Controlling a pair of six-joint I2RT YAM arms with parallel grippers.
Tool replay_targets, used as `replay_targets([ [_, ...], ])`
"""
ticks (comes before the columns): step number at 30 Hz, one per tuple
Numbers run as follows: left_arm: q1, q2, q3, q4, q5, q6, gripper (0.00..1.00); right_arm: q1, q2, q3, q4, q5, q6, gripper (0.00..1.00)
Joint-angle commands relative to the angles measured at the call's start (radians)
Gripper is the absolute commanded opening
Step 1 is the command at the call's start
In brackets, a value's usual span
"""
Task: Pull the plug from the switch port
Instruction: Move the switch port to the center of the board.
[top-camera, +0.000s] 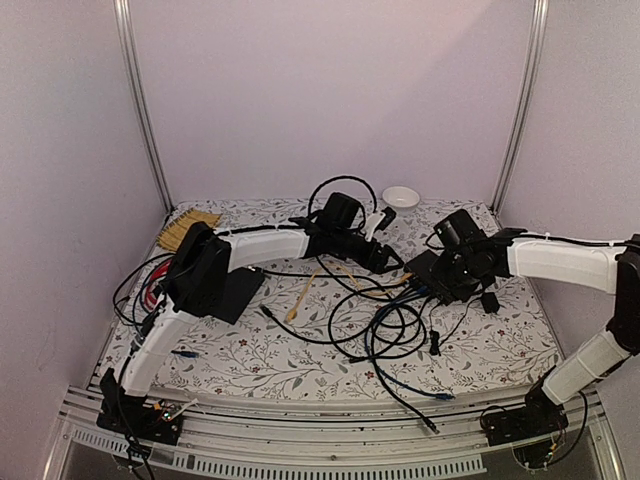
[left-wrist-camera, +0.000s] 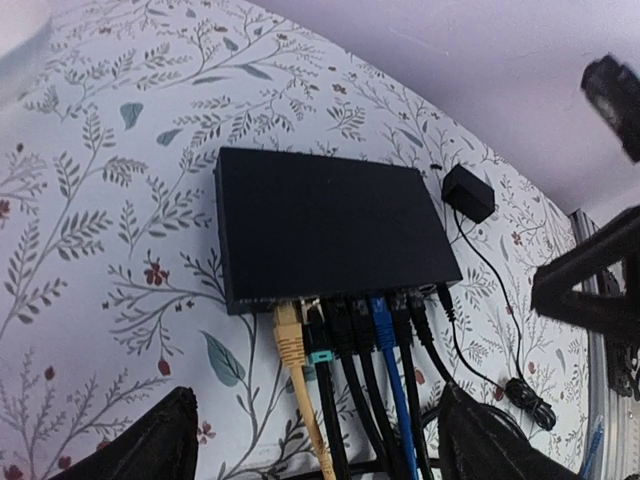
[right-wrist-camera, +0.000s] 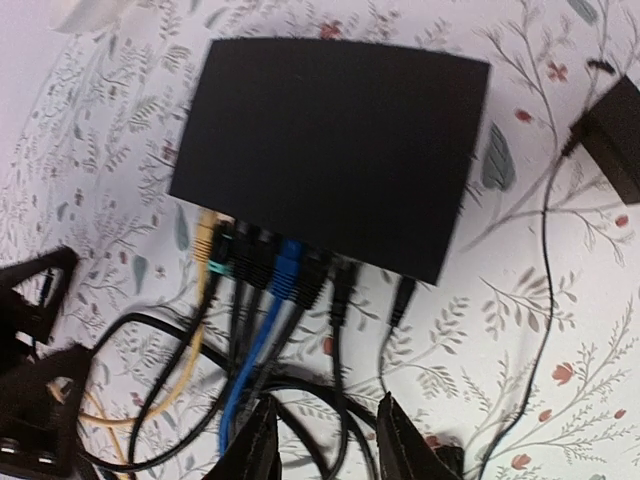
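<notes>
The switch (left-wrist-camera: 320, 225) is a flat black box on the flowered cloth, also in the right wrist view (right-wrist-camera: 330, 140) and at the right of the table in the top view (top-camera: 422, 265). Its near edge holds a row of plugs: a yellow plug (left-wrist-camera: 289, 335), a black one with a teal clip (left-wrist-camera: 320, 350), several black ones and a blue plug (left-wrist-camera: 380, 318). My left gripper (left-wrist-camera: 320, 450) stands open wide, short of the plugs, with cables running between its fingers. My right gripper (right-wrist-camera: 332, 450) hovers over the cable bundle below the blue plug (right-wrist-camera: 288, 270), jaws apart, pinching nothing.
A black power adapter (left-wrist-camera: 468, 192) lies right of the switch. Loose cables (top-camera: 390, 330) coil toward the table's front. A white bowl (top-camera: 401, 196) sits at the back, a bundle of straw-coloured sticks (top-camera: 188, 230) at back left, and a flat black slab (top-camera: 238, 295) by the left arm.
</notes>
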Motion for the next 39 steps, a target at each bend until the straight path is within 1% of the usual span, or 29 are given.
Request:
replay_targets([
  [1,0.011,-0.099,-0.121,0.08,-0.001,-0.063,0.82,-0.058,0.074,0.15,-0.041,0.111,-0.035,0.34],
  [7,0.013,-0.151,-0.194,0.089,0.005,-0.062,0.82,-0.179,0.255,0.281,-0.043,0.073,-0.092,0.36],
  [12,0.016,-0.181,-0.243,0.114,0.011,-0.061,0.82,-0.237,0.398,0.42,-0.039,0.056,-0.139,0.36],
  [16,0.021,-0.196,-0.268,0.123,0.023,-0.055,0.81,-0.267,0.468,0.497,-0.036,0.055,-0.163,0.36],
  [21,0.027,-0.208,-0.298,0.135,0.025,-0.041,0.82,-0.304,0.528,0.541,-0.035,0.04,-0.18,0.36],
  [27,0.029,-0.219,-0.328,0.144,0.03,-0.036,0.81,-0.318,0.61,0.588,-0.039,-0.014,-0.208,0.36],
  [31,0.031,-0.229,-0.354,0.146,0.015,-0.027,0.81,-0.319,0.659,0.634,-0.038,-0.086,-0.253,0.36],
  [39,0.042,-0.25,-0.396,0.163,-0.001,-0.039,0.81,-0.289,0.697,0.666,-0.045,-0.176,-0.348,0.36],
])
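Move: The switch port lies about 9 cm ahead of the right hand, some 2 cm to its right and 8 cm below. Its cable plugs, on the near-left side, are roughly 4 cm ahead and 4 cm left of the hand; the black adapter cube is level with the hand, about 13 cm to its right. From the left hand the switch port is some 14 cm right, 1 cm back, 8 cm below. Right hand arcs some 18 cm forward over the switch port to its far edge; left hand eases leftward. ##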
